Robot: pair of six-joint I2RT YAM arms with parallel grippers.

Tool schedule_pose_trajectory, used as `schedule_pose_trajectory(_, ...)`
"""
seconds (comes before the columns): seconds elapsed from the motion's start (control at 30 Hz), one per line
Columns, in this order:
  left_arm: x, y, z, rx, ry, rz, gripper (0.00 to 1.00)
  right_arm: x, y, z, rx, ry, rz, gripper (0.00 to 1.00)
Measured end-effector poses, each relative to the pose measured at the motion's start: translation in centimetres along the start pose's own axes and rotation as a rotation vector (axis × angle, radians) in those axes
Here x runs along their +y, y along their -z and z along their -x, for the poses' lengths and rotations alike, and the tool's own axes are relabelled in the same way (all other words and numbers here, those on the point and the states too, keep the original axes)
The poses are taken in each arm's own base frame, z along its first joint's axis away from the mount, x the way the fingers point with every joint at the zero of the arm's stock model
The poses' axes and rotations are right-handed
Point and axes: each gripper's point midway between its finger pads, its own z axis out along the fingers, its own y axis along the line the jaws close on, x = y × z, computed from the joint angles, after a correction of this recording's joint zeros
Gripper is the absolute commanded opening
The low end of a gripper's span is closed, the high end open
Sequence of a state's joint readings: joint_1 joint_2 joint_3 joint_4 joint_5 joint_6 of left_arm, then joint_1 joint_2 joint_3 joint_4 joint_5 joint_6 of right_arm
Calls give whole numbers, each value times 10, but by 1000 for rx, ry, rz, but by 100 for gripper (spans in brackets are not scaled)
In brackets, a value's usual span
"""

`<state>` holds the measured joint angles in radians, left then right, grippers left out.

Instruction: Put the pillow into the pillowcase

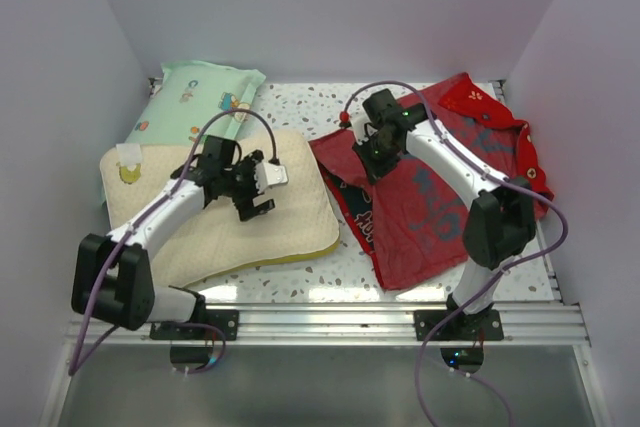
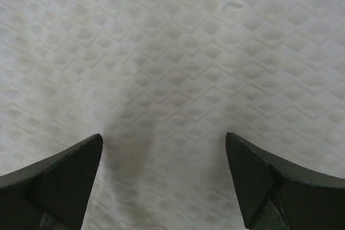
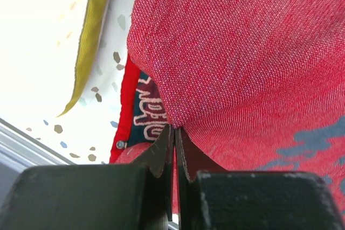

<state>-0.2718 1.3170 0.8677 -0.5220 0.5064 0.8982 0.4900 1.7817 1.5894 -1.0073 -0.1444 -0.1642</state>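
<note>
The cream-yellow dimpled pillow point(image 1: 250, 222) lies flat at the left of the table. My left gripper point(image 1: 258, 195) hovers just over its middle, jaws wide open; its wrist view shows only the dimpled cover point(image 2: 178, 52) between the dark fingertips point(image 2: 70, 171). The red pillowcase point(image 1: 440, 187) is spread at the right, crumpled toward the back. My right gripper point(image 1: 372, 162) is shut on a pinch of the pillowcase's upper red layer point(image 3: 242, 52) near its left edge; the fabric tents up from the tips point(image 3: 174, 127). Below it a printed inner layer point(image 3: 148, 109) shows.
A mint-green cartoon-print pillow point(image 1: 195, 102) lies at the back left, partly under the cream one. White walls enclose the speckled table point(image 1: 300, 112) on three sides. An aluminium rail point(image 1: 330, 322) runs along the near edge.
</note>
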Motion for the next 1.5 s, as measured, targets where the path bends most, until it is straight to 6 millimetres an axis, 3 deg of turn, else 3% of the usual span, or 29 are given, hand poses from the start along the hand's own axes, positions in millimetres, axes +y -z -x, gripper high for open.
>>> schedule_pose_trajectory(0.1, 16, -18, -5, 32, 1, 1, 100, -3, 2, -4, 13, -17, 10, 0)
schedule_pose_trajectory(0.23, 14, -47, -24, 101, -5, -32, 100, -7, 3, -8, 19, -49, 25, 0)
schedule_pose_trajectory(0.3, 13, -57, -33, 122, -8, -44, 79, -8, 4, -9, 18, -61, 34, 0)
schedule_pose_trajectory(0.33, 13, -62, -37, 131, -9, -54, 60, -8, 5, -8, 16, -66, 44, 0)
schedule_pose_trajectory(0.37, 11, -66, -40, 137, -10, -70, 28, -8, 5, -8, 13, -72, 53, 0)
schedule_pose_trajectory(0.43, 11, -72, -42, 141, -22, -96, 0, -6, 6, -8, 8, -84, 75, 0)
schedule_pose_trajectory(0.53, 11, -66, -35, 110, -42, -126, 0, -4, 8, -6, -4, -104, 113, 0)
schedule_pose_trajectory(0.67, 3, -42, -22, 49, -95, -174, 0, -2, 14, 0, -38, -130, 149, 0)
schedule_pose_trajectory(0.83, -29, -3, 6, -12, -141, -290, 0, -1, 31, 10, -107, -156, 173, 0)
schedule_pose_trajectory(0.93, -45, 7, 19, -38, -158, -344, 0, 2, 43, 18, -157, -163, 193, 0)
schedule_pose_trajectory(1.33, -124, -18, 60, -78, -206, -602, 0, 7, 67, 30, -254, -154, 225, 0)
schedule_pose_trajectory(1.4, -131, -25, 67, -79, -177, -635, 0, 8, 69, 30, -258, -151, 234, 0)
schedule_pose_trajectory(1.5, -123, -44, 76, -63, -109, -657, 0, 13, 71, 27, -263, -131, 260, 0)
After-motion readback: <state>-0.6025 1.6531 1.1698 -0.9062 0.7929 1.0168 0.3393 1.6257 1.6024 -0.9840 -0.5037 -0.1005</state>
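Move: My left hand hangs open over the cream pillow, whose middle lies about 9 cm to its left and 10 cm below. The pillow's near right corner is some 15 cm right and 8 cm back, the pillowcase's mouth about 21 cm right and 2 cm back. My right hand already pinches the red pillowcase's upper layer; from it the mouth lies 5 cm left, 8 back and 10 below, the pillow's middle some 35 cm left and 6 back. I drop my left hand about 7 cm and a little forward onto the pillow and pinch up its quilted cover. Then I lift some 8 cm and haul the pillow back and right towards the pillowcase's mouth, turning the wrist clockwise about 30 degrees as it tips down. Meanwhile my right hand keeps its grip and raises the upper layer about 8 cm, rolling left side up. ##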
